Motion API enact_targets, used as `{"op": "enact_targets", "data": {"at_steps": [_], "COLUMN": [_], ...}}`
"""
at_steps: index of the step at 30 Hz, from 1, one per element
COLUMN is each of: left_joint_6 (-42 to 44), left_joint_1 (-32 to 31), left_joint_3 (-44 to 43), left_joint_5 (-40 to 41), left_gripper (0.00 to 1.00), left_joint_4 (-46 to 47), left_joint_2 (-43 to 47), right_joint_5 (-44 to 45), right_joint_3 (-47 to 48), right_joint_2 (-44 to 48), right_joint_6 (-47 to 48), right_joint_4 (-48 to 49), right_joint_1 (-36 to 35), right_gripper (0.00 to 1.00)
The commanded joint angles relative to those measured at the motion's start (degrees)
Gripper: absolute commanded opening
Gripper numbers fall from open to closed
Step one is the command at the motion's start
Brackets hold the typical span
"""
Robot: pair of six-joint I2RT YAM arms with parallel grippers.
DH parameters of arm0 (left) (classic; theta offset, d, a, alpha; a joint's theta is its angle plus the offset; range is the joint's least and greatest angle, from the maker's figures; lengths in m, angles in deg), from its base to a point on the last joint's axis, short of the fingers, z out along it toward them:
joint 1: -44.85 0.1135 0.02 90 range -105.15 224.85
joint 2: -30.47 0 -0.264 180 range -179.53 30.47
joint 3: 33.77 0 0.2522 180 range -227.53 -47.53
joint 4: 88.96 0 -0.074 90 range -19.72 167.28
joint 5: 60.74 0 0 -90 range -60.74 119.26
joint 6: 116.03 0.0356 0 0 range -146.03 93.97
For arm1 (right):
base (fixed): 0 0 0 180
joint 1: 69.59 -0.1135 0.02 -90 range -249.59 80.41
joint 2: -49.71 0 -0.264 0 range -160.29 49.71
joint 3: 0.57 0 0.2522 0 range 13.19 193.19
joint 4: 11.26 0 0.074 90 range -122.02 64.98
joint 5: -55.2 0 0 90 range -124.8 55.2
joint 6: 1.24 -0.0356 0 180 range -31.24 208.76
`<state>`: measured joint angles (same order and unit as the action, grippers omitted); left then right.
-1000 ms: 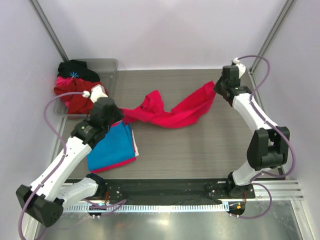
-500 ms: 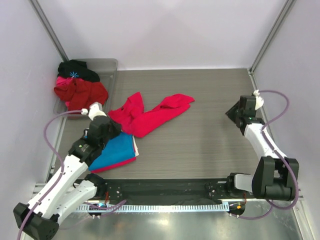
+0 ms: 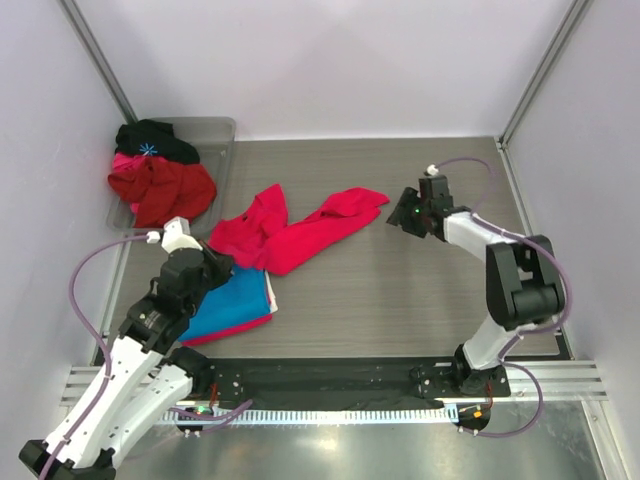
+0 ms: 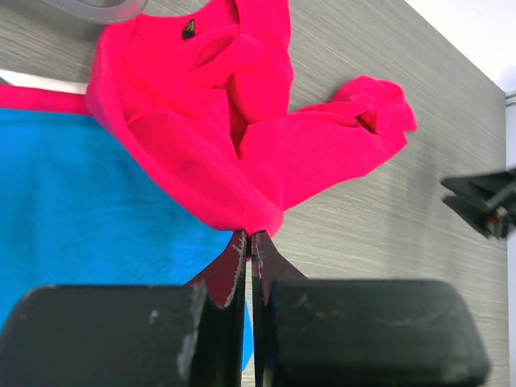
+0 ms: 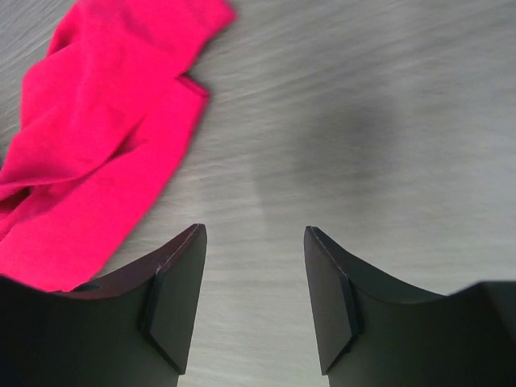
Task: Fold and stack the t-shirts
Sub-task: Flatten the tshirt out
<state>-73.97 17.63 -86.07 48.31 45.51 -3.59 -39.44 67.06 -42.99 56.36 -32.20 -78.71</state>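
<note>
A bright crimson-pink t-shirt [image 3: 300, 232] lies crumpled on the table left of centre. In the left wrist view its near fold [image 4: 201, 153] ends at my left gripper [image 4: 251, 235], which is shut on that edge. In the top view the left gripper [image 3: 222, 262] sits over the folded blue t-shirt [image 3: 232, 297]. The pink-red t-shirt [image 3: 272, 292] shows only as a thin edge beneath the blue one. My right gripper [image 3: 400, 218] hovers just right of the crimson shirt's far end. In its own view the right gripper [image 5: 254, 242] is open over bare table, the cloth [image 5: 105, 137] to its left.
A clear plastic bin [image 3: 218, 128] stands at the back left, with red and black clothes [image 3: 160, 185] piled in it. Metal frame posts rise at both back corners. Bare wood-grain table [image 3: 420, 290] spreads to the right and front.
My right gripper let go of the crimson shirt's right end, which dropped onto the table. The right arm swung away, then came back beside it, now open. My left arm drew back slightly.
</note>
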Motion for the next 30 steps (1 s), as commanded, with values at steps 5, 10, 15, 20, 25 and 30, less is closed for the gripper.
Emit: {"op": "enact_targets", "data": {"at_steps": [5, 10, 15, 20, 25, 30], "left_joint_6": [1.5, 3.0, 2.9, 2.2, 1.6, 0.7], "left_joint_1": [0.2, 0.2, 0.2, 0.2, 0.2, 0.2], "left_joint_3": [-8.6, -14.5, -14.5, -13.2, -10.3, -6.5], "left_joint_5": [3.3, 6.3, 8.5, 8.9, 7.3, 5.7], "left_gripper": [0.0, 0.0, 0.0, 0.0, 0.0, 0.0], "left_joint_4": [-5.3, -8.9, -8.9, -8.6, -8.8, -8.0], "left_joint_2": [3.9, 6.7, 10.6, 12.3, 13.6, 13.8], "right_joint_5": [-1.1, -1.9, -4.8, -6.6, -7.2, -5.8], "right_joint_3": [12.4, 15.9, 14.8, 16.0, 17.4, 20.4], "right_joint_2": [-10.1, -10.9, -8.1, -8.5, -10.5, -12.1], "right_joint_6": [-0.9, -1.1, -2.6, -0.9, -1.3, -4.1], "right_joint_4": [2.3, 3.0, 6.6, 6.9, 6.6, 5.7], "right_joint_1": [-7.5, -11.6, -14.8, -17.7, -20.0, -24.4], "right_gripper": [0.57, 0.56, 0.57, 0.6, 0.61, 0.62]}}
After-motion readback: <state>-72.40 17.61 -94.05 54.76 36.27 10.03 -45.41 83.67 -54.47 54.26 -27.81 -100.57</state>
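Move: The left hand already pinches a corner of the red t-shirt about 20 cm above the table; the cloth's lying middle is some 13 cm ahead of it and 12 cm to its right. Below that hand lies the blue folded stack, centred about 4 cm back and 5 cm left, while the bin stands roughly 26 cm ahead and 16 cm left. From the empty right hand the t-shirt's middle is about 24 cm left, 1 cm back and 6 cm below, its right end 6 cm left and 6 cm ahead. The right hand, fingers still about half open, sweeps some 20 cm left from the bare table to above the t-shirt's right-hand part, swinging forward and back again by about 3 cm, rising a little after a slight dip and turning about 25 degrees counter-clockwise. Meanwhile the left hand keeps its pinch on the corner, hoists it about 11 cm while drawing back and left some 4 cm each and tipping its fingers up, then sinks again by about 4 cm. ##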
